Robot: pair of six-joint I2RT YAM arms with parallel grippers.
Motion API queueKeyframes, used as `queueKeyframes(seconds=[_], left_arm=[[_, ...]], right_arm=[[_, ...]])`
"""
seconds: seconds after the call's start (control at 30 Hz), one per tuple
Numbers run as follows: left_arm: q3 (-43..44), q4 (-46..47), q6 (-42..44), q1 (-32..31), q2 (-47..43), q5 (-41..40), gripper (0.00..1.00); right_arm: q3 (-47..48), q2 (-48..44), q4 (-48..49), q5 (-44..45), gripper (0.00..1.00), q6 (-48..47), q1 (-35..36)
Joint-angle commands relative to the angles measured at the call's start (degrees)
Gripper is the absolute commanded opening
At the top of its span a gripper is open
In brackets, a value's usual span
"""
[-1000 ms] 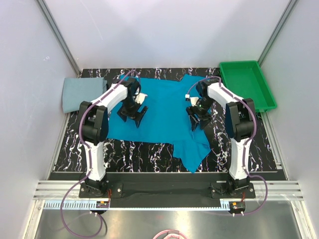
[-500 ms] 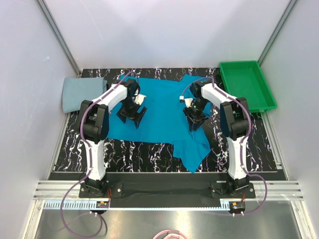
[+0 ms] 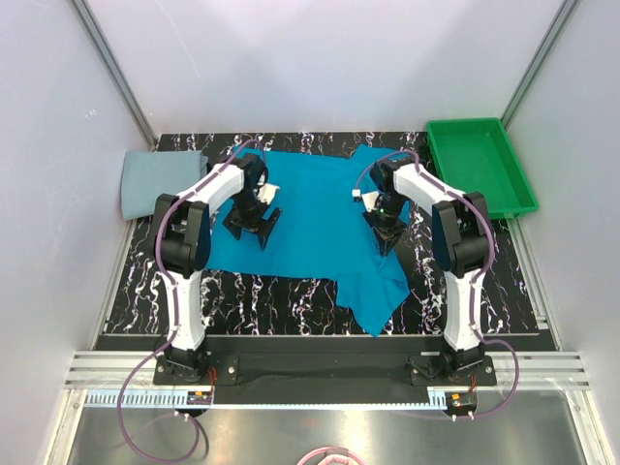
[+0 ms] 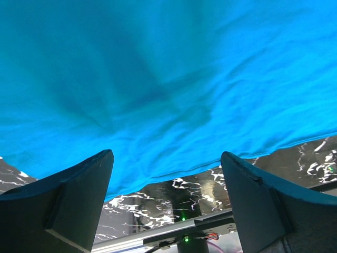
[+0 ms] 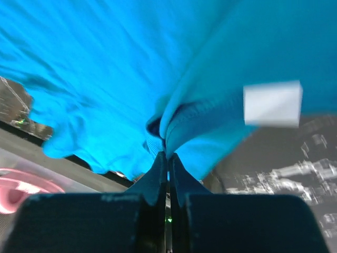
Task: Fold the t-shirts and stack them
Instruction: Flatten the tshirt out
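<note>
A bright teal-blue t-shirt (image 3: 315, 218) lies spread over the black marbled table, one flap reaching toward the near edge. A pale grey-blue t-shirt (image 3: 160, 179) lies folded at the far left. My left gripper (image 3: 254, 229) is open and empty above the teal shirt's left part; the wrist view shows the cloth (image 4: 168, 79) and its hem beyond the spread fingers (image 4: 73, 200). My right gripper (image 3: 384, 236) is shut on a pinched fold of the teal shirt (image 5: 174, 121), near its white label (image 5: 272, 103).
A green plastic tray (image 3: 480, 165) stands at the back right corner. The black marbled table (image 3: 252, 291) shows at the front left. Grey walls close in at both sides and the back.
My right gripper has shifted left over the shirt and then slightly back, closing on the cloth. My left gripper has stayed almost still over the shirt's left side.
</note>
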Motion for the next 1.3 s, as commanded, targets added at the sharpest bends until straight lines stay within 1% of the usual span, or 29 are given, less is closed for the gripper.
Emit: queueKeyframes(seconds=[0.0, 0.17, 0.37, 0.57, 0.8, 0.83, 0.93, 0.97, 1.03, 1.07, 1.1, 1.13, 1.17, 1.23, 1.27], left_arm=[[1.1, 0.3, 0.0, 1.1, 0.6, -1.1, 0.89], [1.6, -0.1, 0.3, 1.2, 2.1, -1.1, 0.88], [-0.2, -0.2, 0.7, 1.5, 1.9, -0.2, 0.88], [-0.9, -0.4, 0.7, 2.4, 0.7, -0.4, 0.87], [-3.6, -0.4, 0.6, 3.7, -0.8, -0.7, 0.86], [-4.0, -0.3, 0.5, 3.8, -0.8, -0.6, 0.86], [-4.0, -0.4, 0.2, 4.0, -1.2, -0.3, 0.86], [-4.0, -0.5, 0.2, 4.0, -1.4, -0.2, 0.86], [-3.7, -0.7, 0.3, 4.0, -1.5, -0.2, 0.86], [-3.6, -0.7, 0.5, 4.0, -1.6, -0.1, 0.86], [-3.6, -0.6, 0.6, 4.0, -1.7, -0.1, 0.86], [-3.7, -0.6, 0.5, 4.0, -1.7, -0.1, 0.86], [-3.8, -0.6, 0.5, 4.0, -1.6, 0.0, 0.86], [-3.7, -0.6, 0.1, 4.0, -1.4, 0.3, 0.86], [-3.7, -0.7, 0.1, 4.0, -1.3, 0.5, 0.86]], right_arm=[[-2.4, -7.6, -0.1, 5.7, 0.00, -1.0, -1.2], [-4.2, -10.5, 0.3, 8.6, 0.00, -1.3, -3.4], [-4.6, -10.8, 0.7, 13.0, 0.00, -2.2, -6.1], [-6.3, -7.7, 1.9, 16.8, 0.00, -2.5, -9.0], [-2.0, -4.2, 1.4, 21.4, 0.00, -3.8, -10.9], [-1.9, -3.6, 1.9, 22.0, 0.02, -3.9, -11.0], [0.7, -3.5, 1.7, 22.9, 0.24, -3.2, -11.5], [1.9, -4.1, 1.8, 21.6, 0.47, -2.5, -11.7], [6.0, -6.4, 2.6, 19.8, 0.64, -1.9, -12.0], [8.1, -6.9, 2.3, 15.8, 0.76, -1.0, -12.2], [12.4, -7.1, 2.1, 15.4, 0.80, 0.1, -12.5], [14.7, -6.6, 2.0, 13.2, 0.80, 0.8, -12.6], [16.9, -6.4, 1.9, 8.2, 0.80, 1.1, -12.7], [21.8, -3.7, 2.6, 3.8, 0.80, 1.3, -12.8], [26.2, -2.0, 1.8, -2.6, 0.79, 1.4, -12.8]])
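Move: The right hand already pinches the t-shirt's folded right side; the bare table spot for that edge lies about 12 cm to its right and 2 cm ahead, about 1 cm below. The green bin's middle is some 25 cm right and 21 cm ahead. From the wide-open left hand, that spot is roughly 45 cm right, 1 cm back and 3 cm below. Right hand drags the pinched t-shirt edge 12 cm right, opens and rises forward; left hand sinks 2 cm, drifting left. ##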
